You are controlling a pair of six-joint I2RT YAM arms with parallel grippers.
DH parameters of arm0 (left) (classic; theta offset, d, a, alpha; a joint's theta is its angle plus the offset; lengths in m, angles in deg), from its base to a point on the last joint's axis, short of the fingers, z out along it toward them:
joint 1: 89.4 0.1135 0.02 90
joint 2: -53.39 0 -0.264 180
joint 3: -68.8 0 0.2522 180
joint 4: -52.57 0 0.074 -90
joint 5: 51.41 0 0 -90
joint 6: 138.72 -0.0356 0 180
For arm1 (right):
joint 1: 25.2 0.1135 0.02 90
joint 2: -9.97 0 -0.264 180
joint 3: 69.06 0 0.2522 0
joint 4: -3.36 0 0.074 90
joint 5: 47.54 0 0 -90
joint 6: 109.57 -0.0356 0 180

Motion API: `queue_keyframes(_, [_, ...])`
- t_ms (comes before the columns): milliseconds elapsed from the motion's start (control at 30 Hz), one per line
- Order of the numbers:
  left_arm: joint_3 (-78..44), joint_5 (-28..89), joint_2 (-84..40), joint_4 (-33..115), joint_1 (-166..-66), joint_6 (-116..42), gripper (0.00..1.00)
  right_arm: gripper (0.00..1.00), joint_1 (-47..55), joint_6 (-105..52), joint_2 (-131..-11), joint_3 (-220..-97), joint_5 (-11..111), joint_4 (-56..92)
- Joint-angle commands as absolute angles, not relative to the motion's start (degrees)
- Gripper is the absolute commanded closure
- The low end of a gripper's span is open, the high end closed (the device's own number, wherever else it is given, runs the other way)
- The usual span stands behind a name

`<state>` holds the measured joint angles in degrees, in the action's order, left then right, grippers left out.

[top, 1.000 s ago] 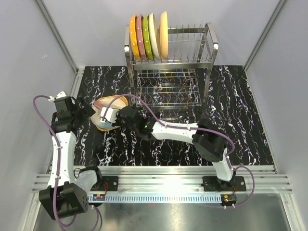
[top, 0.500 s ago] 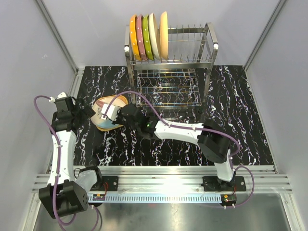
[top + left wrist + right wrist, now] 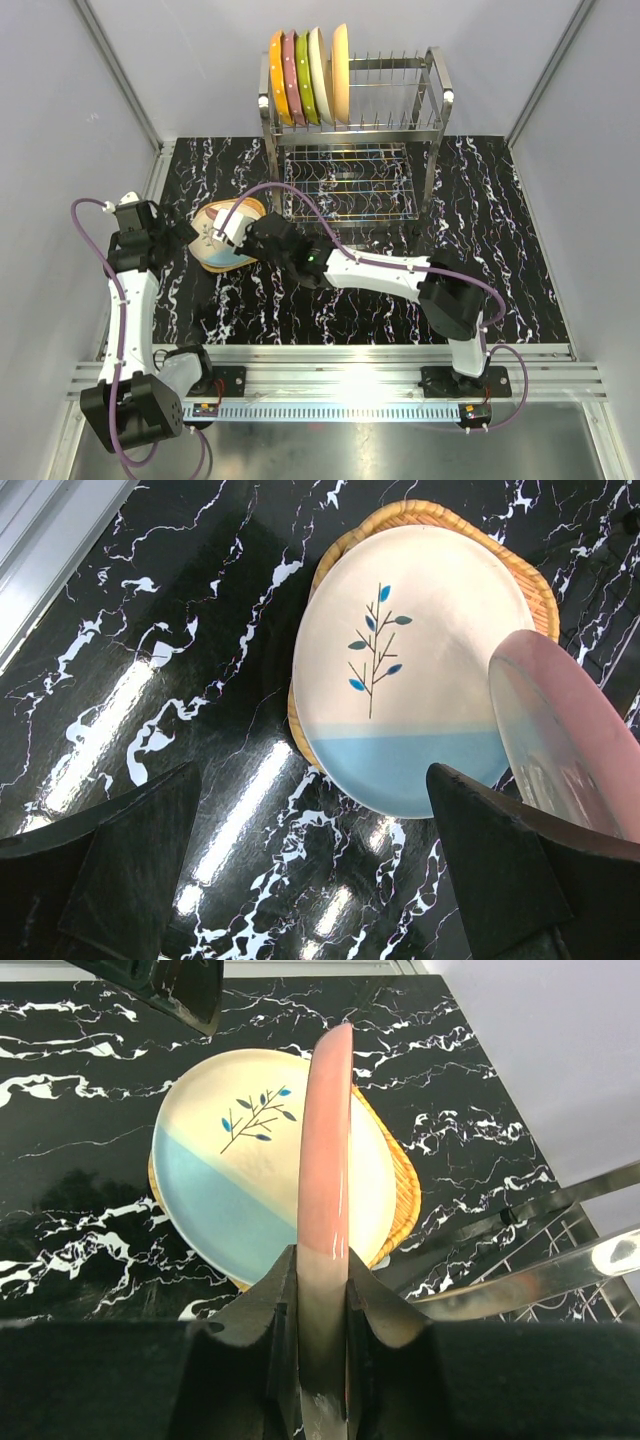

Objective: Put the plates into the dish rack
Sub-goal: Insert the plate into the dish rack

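My right gripper (image 3: 322,1260) is shut on the rim of a pink plate (image 3: 327,1140), held edge-on above the stack. Under it lies a cream and light-blue plate with a leaf sprig (image 3: 235,1165) on a tan woven-looking plate (image 3: 400,1185). From above, the right gripper (image 3: 246,236) and pink plate (image 3: 228,224) hang over the stack (image 3: 213,257) at the mat's left. My left gripper (image 3: 315,820) is open and empty just left of the stack, with the pink plate (image 3: 570,750) at its right. The dish rack (image 3: 400,128) stands at the back, with several plates (image 3: 308,78) upright in its top tier's left half.
The rack's lower wire shelf (image 3: 345,185) lies just right of the stack, and its steel tubing (image 3: 560,1270) runs close to the right wrist. A metal rail (image 3: 40,540) borders the black marbled mat (image 3: 500,250) on the left. Grey walls enclose the table.
The right gripper has moved slightly up and toward the rack with the pink plate, and its jaws have closed a little on the rim. The left arm has stayed put.
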<state>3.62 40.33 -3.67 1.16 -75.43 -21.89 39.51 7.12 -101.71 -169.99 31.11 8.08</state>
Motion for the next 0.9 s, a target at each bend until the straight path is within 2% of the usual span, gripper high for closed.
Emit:
queue_keyframes(0, [2.48,39.47,-3.74,2.77,-75.17,-22.53,0.01,1.0,39.22,6.62,-95.33,-173.43,30.33,3.84])
queue_keyframes(867, [2.65,34.9,-4.8,3.48,-75.17,-22.88,0.01,1.0,39.22,0.04,-81.27,-159.9,29.46,9.29])
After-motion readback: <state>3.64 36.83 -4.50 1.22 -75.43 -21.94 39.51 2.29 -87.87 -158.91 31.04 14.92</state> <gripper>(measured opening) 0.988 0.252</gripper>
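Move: My right hand holds the pink plate on edge. The rack's free upper slot lies about 16 cm ahead of it, 27 cm to its right and 10 cm higher; the peach plate stands some 4 cm to the left of that slot. The blue-and-white plate on the stack is about 7 cm ahead of my right hand, 5 cm left and 17 cm below. From my left hand the slot is about 18 cm ahead, 38 cm right and 14 cm up. I carry the pink plate off to the right with my right hand, about 6 cm and some 3 cm back, away from the stack and towards the free slot's side. The way starts slowly with a rise of nearly 2 cm, then speeds up and sinks a little; my fingers keep their pinch and the hand tips down only slightly. ##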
